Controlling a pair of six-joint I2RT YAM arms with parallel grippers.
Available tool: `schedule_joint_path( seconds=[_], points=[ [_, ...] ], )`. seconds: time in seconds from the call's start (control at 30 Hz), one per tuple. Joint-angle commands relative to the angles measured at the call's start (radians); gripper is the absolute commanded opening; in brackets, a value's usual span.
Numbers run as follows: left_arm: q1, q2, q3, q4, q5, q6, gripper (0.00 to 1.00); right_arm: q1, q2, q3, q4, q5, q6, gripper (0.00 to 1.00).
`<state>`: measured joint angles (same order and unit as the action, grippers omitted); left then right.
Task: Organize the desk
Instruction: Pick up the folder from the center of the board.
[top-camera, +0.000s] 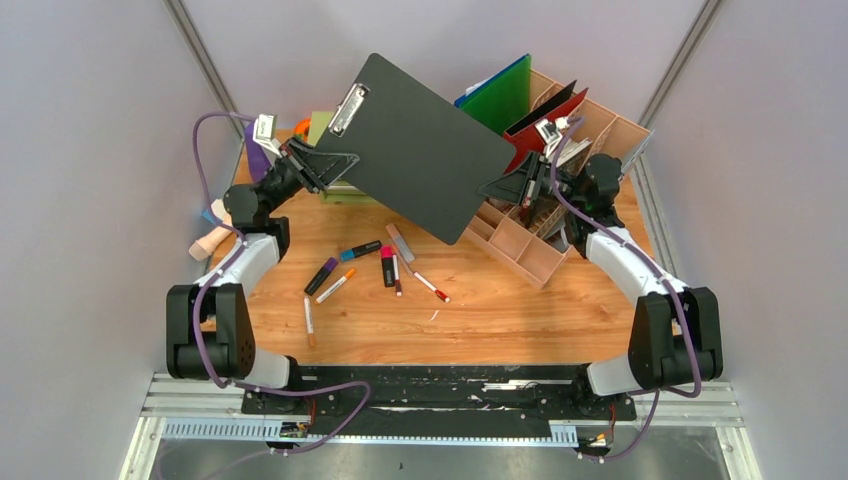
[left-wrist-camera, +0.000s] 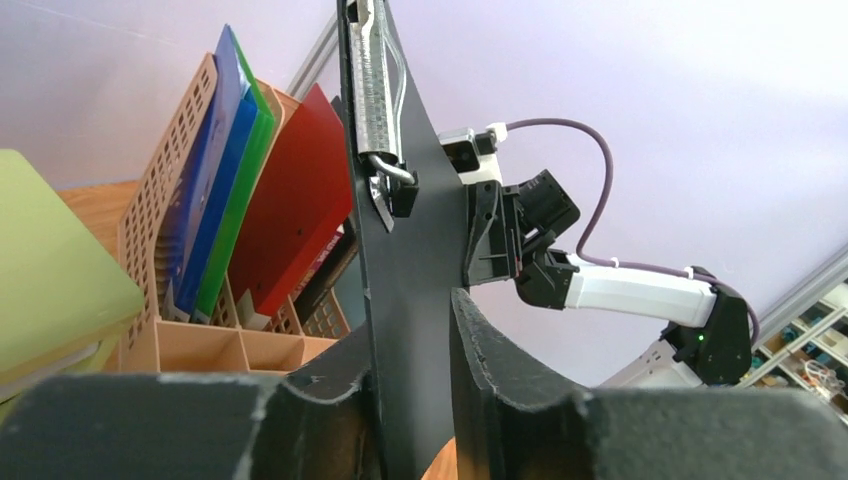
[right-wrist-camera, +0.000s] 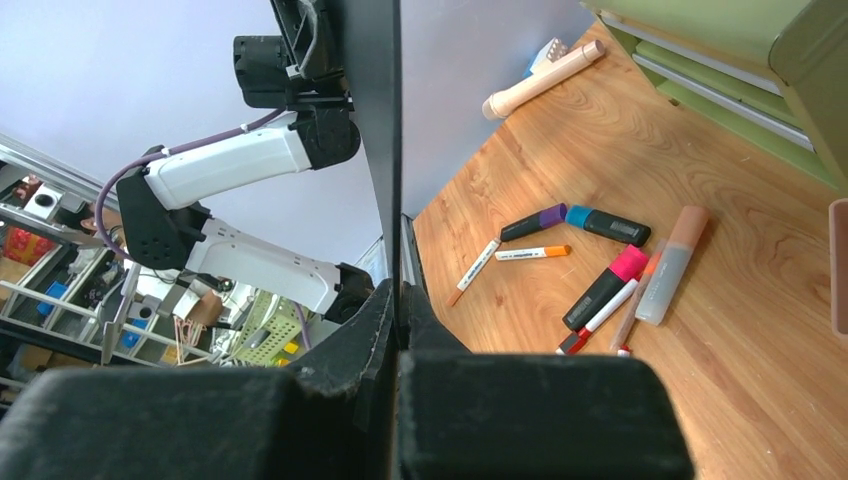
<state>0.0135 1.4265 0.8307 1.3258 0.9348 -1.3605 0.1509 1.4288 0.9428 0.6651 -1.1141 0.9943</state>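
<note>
A black clipboard (top-camera: 420, 150) with a metal clip (top-camera: 347, 110) hangs tilted in the air above the back of the desk (top-camera: 500, 310). My right gripper (top-camera: 500, 188) is shut on its right lower edge; in the right wrist view the fingertips (right-wrist-camera: 400, 290) pinch the thin board (right-wrist-camera: 370, 120). My left gripper (top-camera: 318, 165) sits at the board's left edge near the clip. In the left wrist view its fingers (left-wrist-camera: 412, 320) stand on either side of the board (left-wrist-camera: 410, 240). The left finger lies against it. Whether the right finger presses on it does not show.
A peach desk organizer (top-camera: 540, 240) with green (top-camera: 500, 98) and red (top-camera: 545, 125) folders stands at the back right, under the clipboard's right end. Several markers (top-camera: 370, 265) lie loose mid-desk. An olive-green drawer chest (top-camera: 322, 125) is back left, with a peach tube (top-camera: 210, 243) at the left edge.
</note>
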Motion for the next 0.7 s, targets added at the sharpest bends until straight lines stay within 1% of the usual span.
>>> schedule_joint_path(
  seconds=[0.0, 0.03, 0.07, 0.1, 0.17, 0.23, 0.27, 0.33, 0.43, 0.47, 0.53, 0.67],
  points=[
    [-0.002, -0.031, 0.013, -0.011, -0.012, 0.039, 0.27, -0.004, -0.034, -0.015, 0.079, 0.057, -0.009, 0.00],
    [-0.002, -0.031, 0.020, -0.026, -0.009, 0.049, 0.21, -0.001, -0.036, -0.017, 0.078, 0.057, -0.015, 0.00],
    [-0.003, -0.031, 0.029, -0.034, -0.005, 0.053, 0.18, 0.001, -0.038, -0.019, 0.074, 0.057, -0.024, 0.00],
    [-0.002, -0.031, 0.033, -0.054, -0.001, 0.065, 0.10, 0.002, -0.042, -0.019, 0.066, 0.057, -0.036, 0.00],
    [-0.018, -0.034, 0.053, -0.088, 0.014, 0.089, 0.00, 0.002, -0.050, -0.016, 0.030, 0.059, -0.071, 0.02],
    [-0.037, -0.046, 0.072, -0.133, 0.026, 0.117, 0.00, 0.000, -0.063, -0.004, -0.030, 0.063, -0.127, 0.09],
    [-0.043, -0.051, 0.086, -0.153, 0.033, 0.127, 0.00, -0.002, -0.071, 0.003, -0.065, 0.065, -0.154, 0.14],
    [-0.052, -0.069, 0.110, -0.227, 0.039, 0.187, 0.00, -0.014, -0.088, 0.013, -0.136, 0.076, -0.212, 0.30],
    [-0.064, -0.107, 0.146, -0.373, 0.041, 0.263, 0.00, -0.047, -0.125, 0.032, -0.232, 0.102, -0.288, 0.57],
    [-0.064, -0.115, 0.163, -0.396, 0.038, 0.289, 0.00, -0.061, -0.138, 0.045, -0.273, 0.114, -0.322, 0.65],
    [-0.064, -0.136, 0.190, -0.487, 0.029, 0.319, 0.00, -0.088, -0.164, 0.069, -0.350, 0.136, -0.382, 0.75],
    [-0.065, -0.164, 0.255, -0.605, 0.015, 0.369, 0.00, -0.140, -0.226, 0.121, -0.475, 0.151, -0.489, 0.86]
  ],
)
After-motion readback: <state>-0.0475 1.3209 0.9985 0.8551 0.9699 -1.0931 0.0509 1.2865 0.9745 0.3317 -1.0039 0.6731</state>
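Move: The black folder is already held by the right hand at its lower right end; its middle lies about 12 cm left of that hand, 6 cm farther out and 4 cm higher. From the left hand, whose part-open fingers straddle the folder's corner by the clip, that middle is some 12 cm right and 4 cm ahead. The green drawer box stands about 19 cm ahead of the left hand, the rack roughly 18 cm right and 12 cm ahead of the right, both well below. The left fingers close on the folder's corner beside the clip and pinch it; only then do the right fingers open wide and let go of the opposite end. The right hand backs off about 4.5 cm to its right, turning some 15 degrees, mostly clockwise, while the left, after a slight dip, lifts about 3 cm and carries the folder 2 cm right. ##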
